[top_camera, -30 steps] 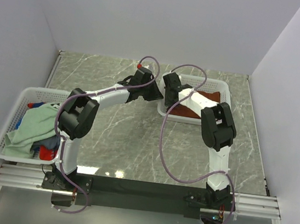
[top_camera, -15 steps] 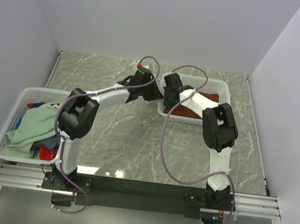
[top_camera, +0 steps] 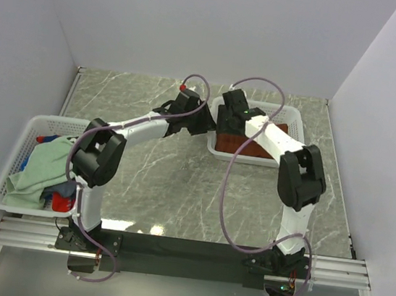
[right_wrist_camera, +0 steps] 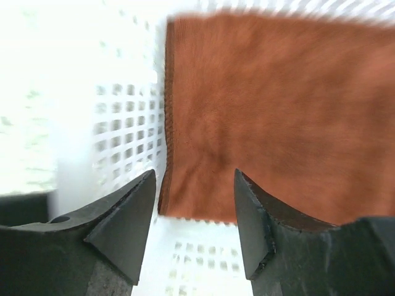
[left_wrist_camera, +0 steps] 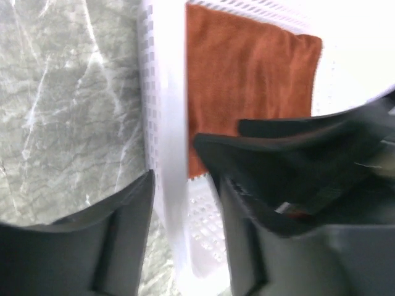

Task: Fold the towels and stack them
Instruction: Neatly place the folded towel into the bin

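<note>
A rust-brown towel (top_camera: 262, 146) lies flat in the white mesh basket (top_camera: 293, 115) at the back right. My right gripper (top_camera: 228, 129) hovers over the towel's left end, open, with the towel's corner (right_wrist_camera: 278, 111) showing between and beyond its tips (right_wrist_camera: 194, 176); nothing is held. From the left, my left gripper (top_camera: 207, 124) reaches the same basket. It is open, and its jaws (left_wrist_camera: 183, 185) straddle the basket's left wall (left_wrist_camera: 163, 123), with the brown towel (left_wrist_camera: 247, 74) beyond. More towels, one mint-green (top_camera: 40, 167), one red (top_camera: 61, 203) and one blue (top_camera: 68, 188), sit heaped in the left basket (top_camera: 16, 140).
The two grippers are close together at the right basket's left wall. Grey marble tabletop (top_camera: 172, 181) lies between the two baskets. White walls enclose the table on three sides. Purple cables loop above both arms.
The right gripper has opened and risen over the basket, with its elbow swinging right. The left gripper has opened wider around the basket wall.
</note>
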You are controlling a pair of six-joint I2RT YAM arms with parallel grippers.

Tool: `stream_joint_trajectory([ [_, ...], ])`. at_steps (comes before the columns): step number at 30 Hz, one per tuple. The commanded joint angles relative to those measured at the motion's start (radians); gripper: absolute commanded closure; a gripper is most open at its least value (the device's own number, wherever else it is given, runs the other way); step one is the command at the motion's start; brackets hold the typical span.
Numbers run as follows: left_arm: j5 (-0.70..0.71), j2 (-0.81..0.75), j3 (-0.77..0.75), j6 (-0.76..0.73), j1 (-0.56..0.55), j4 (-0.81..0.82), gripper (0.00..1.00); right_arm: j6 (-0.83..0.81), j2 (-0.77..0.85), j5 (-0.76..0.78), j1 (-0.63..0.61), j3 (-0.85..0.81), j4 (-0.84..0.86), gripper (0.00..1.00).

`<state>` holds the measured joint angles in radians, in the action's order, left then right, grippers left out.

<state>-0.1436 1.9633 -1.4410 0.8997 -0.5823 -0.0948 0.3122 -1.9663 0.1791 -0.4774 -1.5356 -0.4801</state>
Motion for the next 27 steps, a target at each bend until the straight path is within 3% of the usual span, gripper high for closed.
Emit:
stream_joint_trajectory([
  [1, 0.01, -0.118, -0.001, -0.016, -0.008, 0.024, 0.42, -0.025, 0.135, 0.077, 0.011, -0.054, -0.038, 0.39],
  [2, 0.015, -0.129, -0.002, -0.021, -0.008, 0.02, 0.33, -0.027, 0.167, 0.082, 0.016, -0.049, -0.046, 0.38],
  [5, 0.042, -0.178, -0.006, -0.03, -0.004, -0.011, 0.19, -0.018, 0.231, 0.082, 0.031, -0.018, -0.066, 0.38],
  [8, 0.087, -0.247, 0.011, -0.041, 0.007, -0.058, 0.11, 0.01, 0.288, 0.019, 0.03, 0.015, -0.074, 0.38],
  [14, 0.139, -0.443, 0.109, -0.099, 0.1, -0.177, 0.05, 0.108, 0.333, -0.108, 0.0, 0.092, -0.022, 0.37],
  [20, 0.266, -0.655, 0.229, -0.258, 0.248, -0.344, 0.01, 0.183, 0.239, -0.044, -0.084, 0.049, -0.045, 0.35],
  [24, 0.346, -0.794, 0.349, -0.355, 0.285, -0.367, 0.01, 0.205, 0.167, -0.017, -0.112, 0.008, -0.06, 0.35],
  [27, 0.352, -0.944, 0.526, -0.355, 0.285, -0.289, 0.02, 0.206, 0.1, 0.009, -0.135, -0.052, -0.089, 0.35],
])
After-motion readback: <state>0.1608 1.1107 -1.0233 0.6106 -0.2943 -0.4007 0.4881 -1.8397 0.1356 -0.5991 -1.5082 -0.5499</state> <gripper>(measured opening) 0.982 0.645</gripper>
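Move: The left hand, already slackened, still has the white bin's left rim between its fingers, about 1 cm below the hand point. The green towel lies some 47 cm to its left, 21 cm back and 6 cm lower. From the right hand, that left rim's near stretch is about 6 cm left, 4 cm back and level in height. The folded brown towel's middle lies 7 cm right, 2 cm back and 6 cm below. Straight up first, the left hand comes free of the bin rim, its fingers spreading wide, then sweeps left about 25 cm and somewhat back towards the green towel's side, fingers tipping up and swinging counter-clockwise. Empty and half open, the right hand rises about 12 cm off the folded towel, then arcs left and back, sinking 8 cm towards the near part of the left rim. ##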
